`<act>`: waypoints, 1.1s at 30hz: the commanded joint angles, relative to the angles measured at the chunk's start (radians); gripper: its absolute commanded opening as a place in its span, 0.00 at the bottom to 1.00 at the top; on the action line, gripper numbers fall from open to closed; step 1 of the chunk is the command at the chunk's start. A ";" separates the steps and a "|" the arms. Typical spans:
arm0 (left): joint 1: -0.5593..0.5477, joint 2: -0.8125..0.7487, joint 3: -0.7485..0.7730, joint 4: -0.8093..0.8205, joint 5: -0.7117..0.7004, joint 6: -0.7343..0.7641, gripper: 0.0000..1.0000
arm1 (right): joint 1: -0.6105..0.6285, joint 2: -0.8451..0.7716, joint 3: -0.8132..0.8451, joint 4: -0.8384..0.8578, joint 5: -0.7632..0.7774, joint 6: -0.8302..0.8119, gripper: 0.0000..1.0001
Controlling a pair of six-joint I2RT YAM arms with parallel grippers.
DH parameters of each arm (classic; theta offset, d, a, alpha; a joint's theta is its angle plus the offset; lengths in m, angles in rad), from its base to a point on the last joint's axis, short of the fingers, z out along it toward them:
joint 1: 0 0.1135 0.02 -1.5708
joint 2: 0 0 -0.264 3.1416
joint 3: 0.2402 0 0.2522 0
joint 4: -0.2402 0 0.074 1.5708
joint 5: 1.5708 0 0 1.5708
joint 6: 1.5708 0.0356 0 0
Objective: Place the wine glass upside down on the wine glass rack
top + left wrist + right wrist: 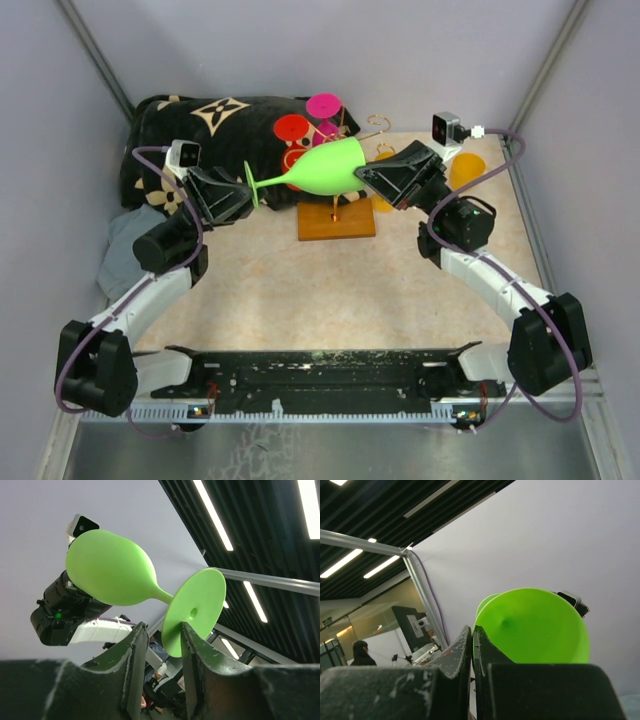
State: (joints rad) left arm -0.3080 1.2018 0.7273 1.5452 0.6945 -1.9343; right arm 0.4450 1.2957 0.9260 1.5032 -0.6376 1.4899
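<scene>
The green wine glass (330, 167) hangs sideways in the air above the table, bowl to the right and foot to the left. My right gripper (362, 175) is shut on the bowl's rim, and the right wrist view shows the thin rim (535, 625) pinched between the fingers of the right gripper (472, 630). My left gripper (248, 190) stands around the foot. In the left wrist view the foot disc (195, 607) sits between the parted jaws of the left gripper (162, 627), against one finger with a gap to the other. The wine glass rack (336, 222) stands just behind and below the glass.
A red foot (291, 128) and a magenta foot (324, 105) of other glasses show at the rack's top. An orange glass (465, 170) is behind the right arm. A black patterned cloth (200, 120) lies at the back left, with a grey cloth (125, 250) beside the left arm.
</scene>
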 commanded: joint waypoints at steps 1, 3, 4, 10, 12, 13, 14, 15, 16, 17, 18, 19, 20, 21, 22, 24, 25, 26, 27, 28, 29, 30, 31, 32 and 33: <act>-0.008 -0.029 0.037 0.211 -0.024 -0.009 0.35 | 0.029 0.001 0.030 0.143 0.031 -0.029 0.00; -0.008 -0.036 0.033 0.210 -0.032 -0.010 0.35 | 0.033 0.005 0.032 0.142 0.032 -0.031 0.00; -0.008 -0.038 0.032 0.208 -0.034 -0.011 0.35 | 0.036 0.007 0.031 0.141 0.032 -0.032 0.00; -0.007 -0.064 0.039 0.179 -0.041 -0.016 0.00 | 0.041 0.008 0.024 0.136 0.030 -0.037 0.00; -0.008 -0.078 0.044 0.154 -0.038 -0.008 0.00 | 0.042 0.006 0.020 0.136 0.032 -0.039 0.00; -0.008 -0.086 0.044 0.143 -0.038 -0.005 0.00 | 0.041 0.005 0.017 0.136 0.032 -0.040 0.00; -0.007 -0.095 0.045 0.130 -0.038 0.000 0.00 | 0.042 0.004 0.015 0.137 0.033 -0.041 0.03; -0.007 -0.103 0.045 0.119 -0.042 0.003 0.00 | 0.042 0.000 0.011 0.135 0.033 -0.046 0.08; -0.006 -0.111 0.044 0.112 -0.046 0.008 0.00 | 0.041 -0.002 0.008 0.133 0.032 -0.052 0.13; -0.006 -0.120 0.045 0.104 -0.049 0.012 0.00 | 0.041 -0.007 0.003 0.128 0.031 -0.059 0.17; -0.006 -0.129 0.048 0.092 -0.052 0.015 0.00 | 0.041 -0.012 0.000 0.118 0.028 -0.073 0.20; -0.006 -0.139 0.051 0.078 -0.055 0.021 0.00 | 0.041 -0.019 -0.003 0.106 0.024 -0.084 0.22; -0.006 -0.149 0.053 0.062 -0.056 0.029 0.00 | 0.041 -0.031 -0.010 0.092 0.019 -0.098 0.24; -0.006 -0.160 0.057 0.045 -0.056 0.038 0.00 | 0.041 -0.041 -0.014 0.074 0.016 -0.116 0.26; -0.006 -0.173 0.063 0.018 -0.053 0.047 0.00 | 0.041 -0.053 -0.018 0.055 0.013 -0.133 0.28; -0.005 -0.198 0.077 -0.040 -0.041 0.070 0.00 | 0.039 -0.078 -0.026 0.001 0.005 -0.175 0.30; -0.005 -0.209 0.084 -0.070 -0.035 0.084 0.00 | 0.036 -0.094 -0.030 -0.030 0.004 -0.201 0.31; -0.005 -0.224 0.090 -0.097 -0.031 0.094 0.00 | 0.033 -0.108 -0.036 -0.062 0.004 -0.224 0.32; -0.004 -0.235 0.095 -0.121 -0.028 0.103 0.00 | 0.029 -0.124 -0.041 -0.095 0.004 -0.251 0.33; -0.005 -0.249 0.099 -0.146 -0.030 0.111 0.00 | 0.024 -0.142 -0.047 -0.135 0.006 -0.278 0.33; -0.005 -0.263 0.101 -0.170 -0.032 0.118 0.00 | 0.019 -0.159 -0.054 -0.171 0.009 -0.307 0.34; -0.005 -0.277 0.103 -0.209 -0.034 0.126 0.00 | 0.013 -0.180 -0.059 -0.228 0.014 -0.339 0.34; -0.005 -0.298 0.105 -0.240 -0.035 0.135 0.00 | 0.007 -0.202 -0.065 -0.286 0.025 -0.374 0.34; -0.005 -0.315 0.108 -0.283 -0.032 0.149 0.00 | 0.002 -0.226 -0.071 -0.337 0.038 -0.409 0.34; -0.004 -0.334 0.114 -0.351 -0.026 0.165 0.00 | -0.005 -0.251 -0.074 -0.421 0.053 -0.451 0.34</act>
State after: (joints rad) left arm -0.3180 0.9295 0.7994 1.3624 0.6575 -1.8393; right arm 0.4614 1.1343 0.8631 1.3067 -0.6243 1.2179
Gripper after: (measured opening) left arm 0.015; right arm 0.342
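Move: The green wine glass lies sideways in mid-air between the hands, its bowl rim still pinched by the right fingers and the edge of its foot between the open left ones. Its middle is about 9 cm right and 2 cm ahead of the left hand, about level. The rack stands some 19 cm ahead, 13 cm right and 30 cm below; the red glass hangs about 19 cm ahead, 4 cm right, 23 cm below. The green glass's middle is roughly 7 cm left and 1 cm ahead of the right hand, about level. The green glass changes hands: the left fingers shut on the edge of its foot, then the right fingers open about a third and let go of the bowl rim. The left hand carries the glass back about 8 cm and up some 6 cm, slightly left, away from the rack, its wrist tilting a little. The right hand barely shifts, then starts backing off as its wrist turns about 10 degrees clockwise. ##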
